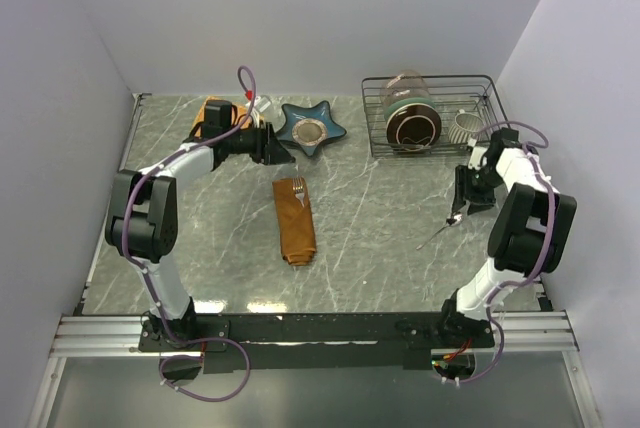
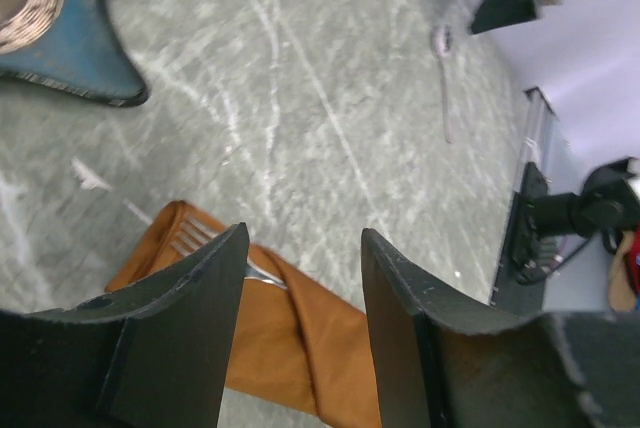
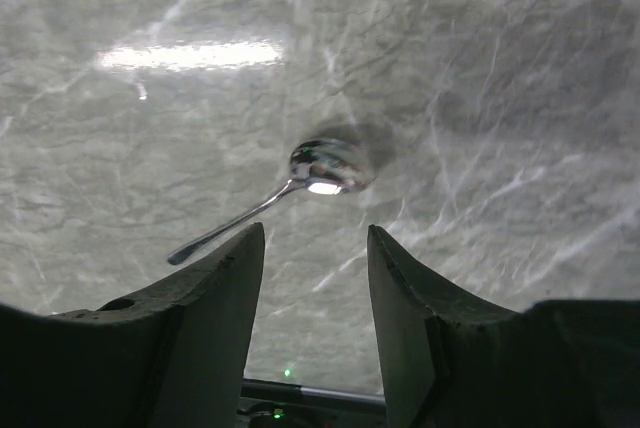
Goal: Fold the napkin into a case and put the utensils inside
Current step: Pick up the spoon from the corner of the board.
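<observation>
The rust-orange napkin (image 1: 295, 220) lies folded into a narrow case on the middle of the table, with a fork (image 1: 299, 191) poking out of its far end. In the left wrist view the case (image 2: 290, 338) and the fork tines (image 2: 190, 238) sit just below my left gripper (image 2: 305, 248), which is open and holds nothing. From above, the left gripper (image 1: 285, 151) hovers just beyond the case's far end. A silver spoon (image 3: 300, 183) lies bare on the marble at the right (image 1: 440, 231). My right gripper (image 3: 315, 243) is open above it, near the spoon's bowl.
A blue star-shaped dish (image 1: 312, 129) sits behind the case. A wire rack (image 1: 430, 113) at the back right holds upright plates and a cup. A lighter orange woven plate (image 1: 215, 113) lies at the back left, behind the left arm.
</observation>
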Motion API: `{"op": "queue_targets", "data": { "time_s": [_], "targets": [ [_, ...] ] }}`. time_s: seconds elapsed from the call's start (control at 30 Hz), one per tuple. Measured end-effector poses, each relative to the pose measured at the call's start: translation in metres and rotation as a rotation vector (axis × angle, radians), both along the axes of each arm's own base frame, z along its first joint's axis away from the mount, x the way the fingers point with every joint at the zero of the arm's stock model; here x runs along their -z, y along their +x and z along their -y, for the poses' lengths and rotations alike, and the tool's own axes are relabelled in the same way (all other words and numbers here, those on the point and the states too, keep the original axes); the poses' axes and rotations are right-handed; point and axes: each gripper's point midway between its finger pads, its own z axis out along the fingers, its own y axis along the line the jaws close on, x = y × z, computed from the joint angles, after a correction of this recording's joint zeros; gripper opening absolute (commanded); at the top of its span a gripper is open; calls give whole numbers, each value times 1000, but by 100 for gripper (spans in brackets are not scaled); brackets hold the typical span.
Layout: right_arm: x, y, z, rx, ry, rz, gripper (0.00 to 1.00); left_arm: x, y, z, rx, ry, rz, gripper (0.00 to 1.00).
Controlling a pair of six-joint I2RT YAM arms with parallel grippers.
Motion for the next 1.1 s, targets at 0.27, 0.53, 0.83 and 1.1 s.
{"op": "queue_targets", "data": {
  "time_s": [0.27, 0.53, 0.83, 1.1],
  "targets": [
    [27, -2, 14, -55, 71, -15, 52, -24, -1, 4, 53, -25, 29, 54],
    [49, 5, 9, -92, 139, -17, 38, -31, -2, 4, 64, -20, 26, 53],
    [40, 14, -7, -134, 295, 19, 0, -44, -5, 3, 75, -16, 32, 52],
    [-26, 51, -85, -394, 404, 152, 0, -80, -12, 1, 92, -16, 94, 56]
  ]
}}
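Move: The spoon lies below the right hand's open fingers, its middle about 6 cm down, 3 cm back and 5 cm left, handle running back and left from the bowl almost beneath them. The dish rack stands some 24 cm ahead and 5 cm left, at about hand height; the folded napkin is roughly 40 cm left, level. From the left hand the spoon is about 40 cm right, 12 cm back and 14 cm down. Right hand sinks about 5 cm, pinches the spoon's bowl end, swings left and up; left hand rises. ##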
